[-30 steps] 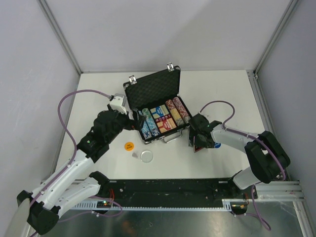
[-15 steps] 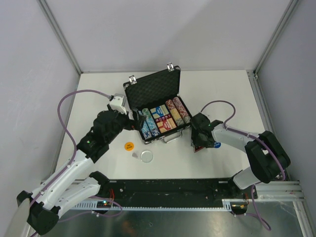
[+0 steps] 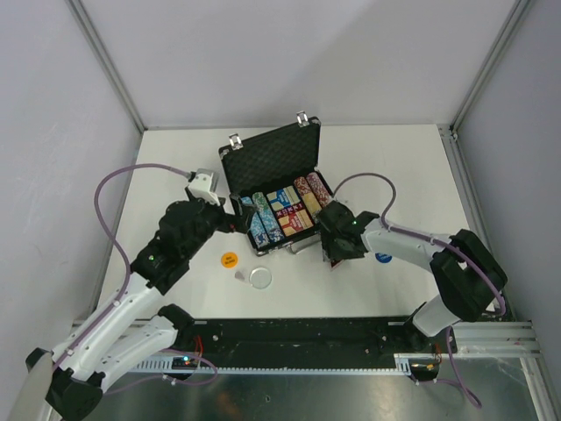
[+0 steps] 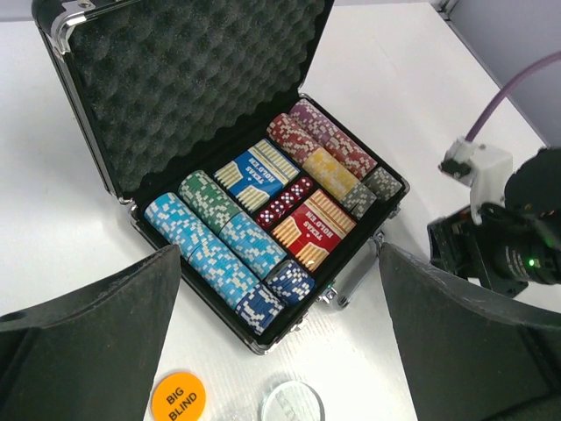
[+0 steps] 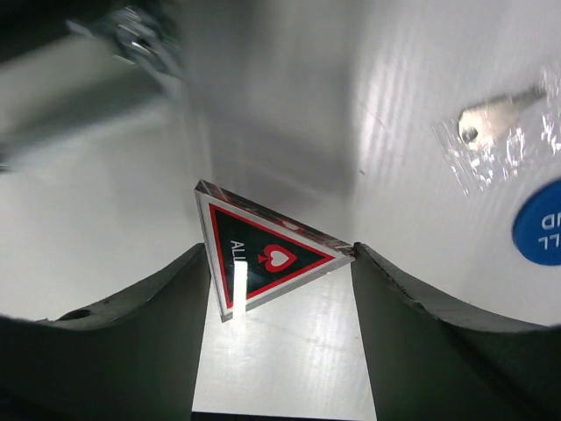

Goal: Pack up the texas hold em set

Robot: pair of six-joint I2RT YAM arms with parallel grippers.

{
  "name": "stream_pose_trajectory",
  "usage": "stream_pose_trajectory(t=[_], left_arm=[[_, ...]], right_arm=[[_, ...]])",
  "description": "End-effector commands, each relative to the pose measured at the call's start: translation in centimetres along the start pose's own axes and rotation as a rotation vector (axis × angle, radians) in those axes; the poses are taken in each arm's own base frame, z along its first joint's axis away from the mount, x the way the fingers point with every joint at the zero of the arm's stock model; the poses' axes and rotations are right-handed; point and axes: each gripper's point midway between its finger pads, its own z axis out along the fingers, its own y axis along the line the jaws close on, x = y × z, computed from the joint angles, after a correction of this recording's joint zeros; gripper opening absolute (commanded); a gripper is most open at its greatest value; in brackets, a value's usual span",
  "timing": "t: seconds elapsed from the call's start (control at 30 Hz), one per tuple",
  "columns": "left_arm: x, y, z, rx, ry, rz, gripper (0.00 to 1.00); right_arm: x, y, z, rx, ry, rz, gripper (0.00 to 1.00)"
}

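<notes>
The texas hold em set's black briefcase point(image 3: 273, 163) lies open mid-table with its foam lid point(image 4: 197, 88) up. It holds rows of poker chips point(image 4: 210, 254), two card decks point(image 4: 314, 228) and red dice point(image 4: 285, 200). My left gripper point(image 4: 279, 263) hovers open at the case's front-left corner point(image 3: 240, 217), holding nothing. Just right of the case's front, my right gripper point(image 3: 334, 257) is shut on the red triangle point(image 5: 267, 259), pinched by its edges between both fingers point(image 5: 158, 333).
An orange "Big Blind" button point(image 3: 228, 259) and a clear round disc point(image 3: 260, 278) lie on the table in front of the case. A blue button point(image 3: 383, 258) and a bagged key point(image 5: 491, 118) lie to the right of my right gripper.
My right gripper has narrowed onto the red triangle and carried it left toward the case's front. The left arm has shifted slightly.
</notes>
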Motion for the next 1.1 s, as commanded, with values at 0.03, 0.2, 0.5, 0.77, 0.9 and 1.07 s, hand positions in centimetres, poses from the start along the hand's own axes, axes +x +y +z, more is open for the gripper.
stream_pose_trajectory(t=[0.03,0.2,0.5,0.77,0.9,1.07], left_arm=[[-1.5,0.7,-0.7,-0.034,-0.072,0.009,0.99],[-2.0,1.3,-1.1,-0.068,-0.096,0.004,0.99],[-2.5,2.3,-1.6,-0.118,-0.132,0.000,0.99],[-2.3,2.5,-1.6,-0.127,-0.131,0.000,1.00],[-2.4,2.6,-1.8,-0.129,-0.139,-0.003,1.00],[-2.5,2.6,-1.9,-0.128,-0.143,-0.001,1.00]], right_arm=[[-6.6,4.4,-3.2,-0.110,-0.170,-0.026,0.52],[-10.5,7.8,-3.5,-0.173,-0.244,-0.048,0.52],[-16.6,12.2,-1.7,-0.174,-0.338,-0.092,0.52],[-19.9,14.6,1.1,-0.137,-0.379,-0.107,0.54],[-20.6,15.1,2.3,-0.123,-0.368,-0.096,0.55],[-20.8,15.6,3.6,-0.139,-0.345,-0.095,0.56]])
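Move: The row of dice between the two card decks lies about 17 cm ahead and 15 cm to the left of the right gripper, which already holds the ALL IN triangle, at roughly its height. The red deck is some 14 cm ahead and 13 cm left, the blue deck 20 cm ahead and 17 cm left, the case handle only 6 cm ahead and 9 cm left. From the left gripper, the dice are some 13 cm ahead, 12 cm right and 22 cm below. Keep the triangle pinched in the right gripper and carry it forward and left in equal measure, some 24 cm in all, rising about 7 cm early on over the case's front edge, then sinking roughly 3 cm above the dice and blue deck. Tip the fingers about 20 degrees further forward on the way. Meanwhile ease the open, empty left gripper about 3 cm left. ##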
